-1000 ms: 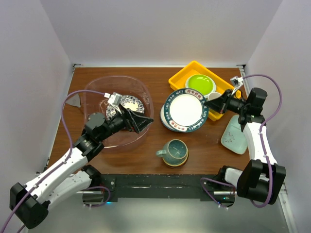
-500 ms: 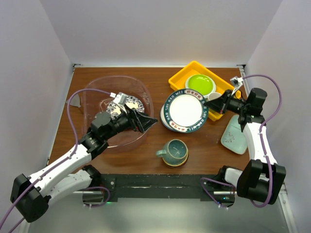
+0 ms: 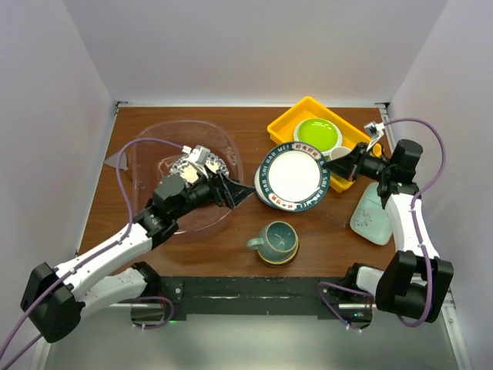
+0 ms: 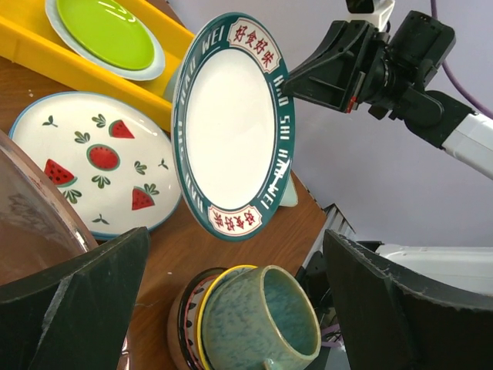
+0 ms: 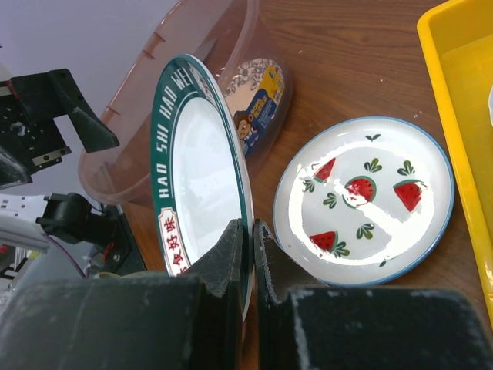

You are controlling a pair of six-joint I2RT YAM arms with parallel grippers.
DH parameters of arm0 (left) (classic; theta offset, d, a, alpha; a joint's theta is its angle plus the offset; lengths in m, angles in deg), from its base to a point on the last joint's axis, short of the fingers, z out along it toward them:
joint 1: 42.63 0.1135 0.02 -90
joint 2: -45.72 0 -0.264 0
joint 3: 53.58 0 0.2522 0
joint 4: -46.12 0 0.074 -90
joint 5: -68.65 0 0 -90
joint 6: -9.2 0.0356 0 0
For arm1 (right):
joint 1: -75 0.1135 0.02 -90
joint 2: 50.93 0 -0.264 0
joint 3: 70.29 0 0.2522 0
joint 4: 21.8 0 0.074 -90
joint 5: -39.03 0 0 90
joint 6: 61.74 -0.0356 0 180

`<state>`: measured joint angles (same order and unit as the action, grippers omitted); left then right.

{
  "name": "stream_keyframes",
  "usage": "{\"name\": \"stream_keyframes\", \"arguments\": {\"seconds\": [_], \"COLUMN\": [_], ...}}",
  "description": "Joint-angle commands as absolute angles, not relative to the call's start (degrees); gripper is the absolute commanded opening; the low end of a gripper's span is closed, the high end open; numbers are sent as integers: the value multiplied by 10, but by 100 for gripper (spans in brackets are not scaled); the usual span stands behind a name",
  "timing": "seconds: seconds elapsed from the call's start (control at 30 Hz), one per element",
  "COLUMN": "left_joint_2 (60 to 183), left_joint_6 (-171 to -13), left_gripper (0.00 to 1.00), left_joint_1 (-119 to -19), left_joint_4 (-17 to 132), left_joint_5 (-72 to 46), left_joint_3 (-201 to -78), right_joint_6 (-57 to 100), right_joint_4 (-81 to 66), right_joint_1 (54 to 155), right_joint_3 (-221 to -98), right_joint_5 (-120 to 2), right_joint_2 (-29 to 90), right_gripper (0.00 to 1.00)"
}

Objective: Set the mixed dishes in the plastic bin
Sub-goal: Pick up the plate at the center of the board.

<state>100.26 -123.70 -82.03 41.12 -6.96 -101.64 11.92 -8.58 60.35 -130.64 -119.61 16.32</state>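
My right gripper (image 3: 337,171) (image 5: 250,227) is shut on the rim of the dark lettered plate (image 3: 293,176) (image 5: 196,181), holding it tilted on edge above the watermelon plate (image 5: 370,196) (image 4: 92,166). My left gripper (image 3: 243,193) (image 4: 235,235) stands wide open by the plastic bin's (image 3: 150,142) right rim, facing the lettered plate (image 4: 231,131) with nothing between its fingers. A patterned plate (image 5: 258,92) lies inside the bin. The teal mug (image 3: 276,240) (image 4: 262,320) sits on stacked small dishes near the front. A pale mint dish (image 3: 373,220) lies under the right arm.
A yellow tray (image 3: 285,123) at the back right holds a lime-green plate (image 3: 317,133) and a small white cup (image 3: 339,153). White walls close in both sides. Bare wood shows between the bin and the mug.
My left arm has moved slightly right by the bin's right rim, nearer the lettered plate, jaws still open. The right arm and its plate have not moved.
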Motion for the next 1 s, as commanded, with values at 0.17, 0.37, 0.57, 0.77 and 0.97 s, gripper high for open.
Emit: {"name": "stream_keyframes", "arguments": {"seconds": [0.17, 0.37, 0.57, 0.77, 0.97], "left_joint_2": [1076, 1149, 1209, 1249, 1232], "left_joint_6": [-1205, -1172, -1153, -1140, -1139], "left_gripper": [100, 91, 73, 32, 0], "left_joint_1": [-838, -852, -864, -871, -872], "left_joint_4": [368, 383, 416, 429, 445], "left_joint_5": [-126, -139, -159, -139, -150], "left_joint_3": [-1081, -1131, -1191, -1233, -1239], "right_joint_6": [112, 105, 102, 102, 103], "right_joint_4": [-117, -125, -130, -130, -131], "right_joint_1": [601, 601, 601, 601, 601], "right_joint_3": [-1311, -1309, -1309, -1309, -1311], "right_joint_5": [-1230, -1241, -1249, -1253, -1259], "right_joint_2": [157, 157, 159, 160, 158], "right_gripper": [0, 0, 0, 0, 0]}}
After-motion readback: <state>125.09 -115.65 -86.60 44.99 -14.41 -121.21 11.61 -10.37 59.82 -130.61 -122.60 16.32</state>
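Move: From the left hand, open and empty, the middle of the teal-rimmed plate lies about 16 cm right, 4 cm ahead and 4 cm lower; from the right hand, which already grips its far-right rim, 10 cm left, 3 cm back and 3 cm lower. Counted from the left hand, the watermelon plate is some 11 cm ahead, 14 cm right and 16 below; the mug 11 cm back, 10 right, 12 below; the clear bin 8 ahead, 20 left, 13 below. Forward and to the right in equal parts, about 9 cm in all and sinking 2 cm, the left hand reaches to the far-left rim of the held teal-rimmed plate, its fingers tipping some 10 degrees downward. The fingers start closing midway and end pinching the rim, while the right hand keeps its grip and stays nearly in place. ##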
